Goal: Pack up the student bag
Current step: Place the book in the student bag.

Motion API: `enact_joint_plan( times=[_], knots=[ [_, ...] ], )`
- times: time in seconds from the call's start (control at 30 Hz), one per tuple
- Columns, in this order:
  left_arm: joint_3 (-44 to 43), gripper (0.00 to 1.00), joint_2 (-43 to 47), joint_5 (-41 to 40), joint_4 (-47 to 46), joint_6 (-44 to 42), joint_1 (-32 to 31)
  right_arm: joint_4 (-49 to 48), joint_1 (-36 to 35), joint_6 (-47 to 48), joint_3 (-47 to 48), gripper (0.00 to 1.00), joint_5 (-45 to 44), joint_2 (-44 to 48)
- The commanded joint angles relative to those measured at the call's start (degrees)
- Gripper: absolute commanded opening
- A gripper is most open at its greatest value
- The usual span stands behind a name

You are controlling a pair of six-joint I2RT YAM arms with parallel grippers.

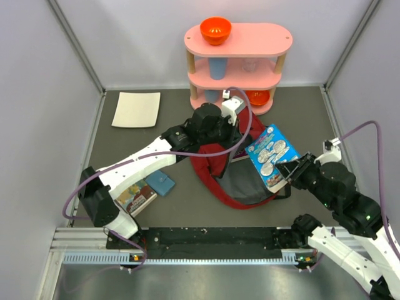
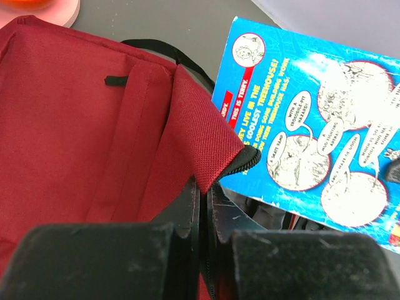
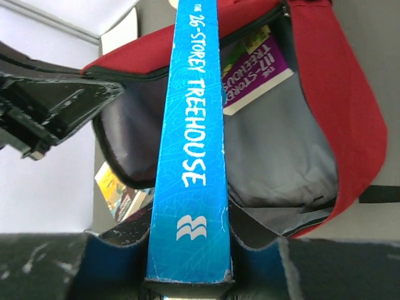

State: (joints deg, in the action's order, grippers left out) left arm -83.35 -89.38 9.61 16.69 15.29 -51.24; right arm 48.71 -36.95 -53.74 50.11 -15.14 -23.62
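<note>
The student bag point(image 1: 215, 178) lies open mid-table, dark red with a grey lining point(image 3: 275, 156). My left gripper point(image 2: 209, 187) is shut on the bag's zipper rim point(image 2: 219, 164) and holds the mouth up. My right gripper point(image 3: 187, 234) is shut on a blue "Treehouse" book point(image 3: 190, 156), spine toward the wrist camera. The book point(image 1: 270, 152) hangs tilted over the bag's opening, and its back cover point(image 2: 312, 125) shows in the left wrist view. A purple book point(image 3: 256, 69) lies inside the bag. From above, the right gripper point(image 1: 286, 174) sits at the bag's right side.
A pink three-tier shelf point(image 1: 237, 44) stands at the back with an orange bowl point(image 1: 215, 30) on top, a blue cup point(image 1: 217, 67) and another orange bowl point(image 1: 257, 97) below. A white sheet point(image 1: 136, 109) lies back left. A book point(image 1: 134, 197) and a small blue case point(image 1: 161, 183) lie front left.
</note>
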Motion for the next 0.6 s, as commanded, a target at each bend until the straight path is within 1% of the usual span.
enact_joint_plan(
  times=[0.0,0.1,0.3,0.5,0.57],
  knots=[
    [-2.3,0.00,4.2,-0.9,-6.7,1.7,0.0,-6.2,-0.1,-1.7,6.3,0.00,5.1,-2.3],
    [-2.6,0.00,4.8,-2.2,-6.8,1.5,0.1,-5.8,-0.1,-5.5,2.9,0.00,5.4,0.0],
    [-3.7,0.00,5.8,-4.6,-7.6,0.7,0.1,-5.8,0.0,-12.8,-4.6,0.00,11.2,1.2],
    [-7.3,0.00,3.7,-4.2,-5.8,0.7,0.1,-6.1,-0.1,-14.8,-9.4,0.00,12.1,3.6],
    [-7.4,0.00,3.3,-2.8,-6.1,0.9,0.0,-8.1,0.0,-14.9,-10.8,0.00,12.4,3.8]
  ],
)
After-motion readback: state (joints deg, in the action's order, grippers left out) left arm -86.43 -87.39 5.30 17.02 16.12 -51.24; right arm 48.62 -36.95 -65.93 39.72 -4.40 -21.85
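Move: The book is already pinched in the right hand. The open grey mouth of the student bag lies about 12 cm to the left of that hand, 4 cm ahead and some 20 cm below. The purple book inside the bag is roughly 15 cm ahead and 14 cm left, equally low. The bag's flap edge, pinched by the left hand, is about 10 cm ahead and 16 cm left, level in height. From the left hand the mouth lies about 6 cm back, 4 cm right and 20 cm below. The book is carried towards the bag's open mouth in the right hand's unchanged grip: first left with a slight rise, then mainly down, ending about 6 cm lower, 3 cm farther left and 2 cm back, while the wrist tips some 15 degrees nose-down. Meanwhile the left hand keeps its pinch on the flap edge and lifts it about 4 cm. ##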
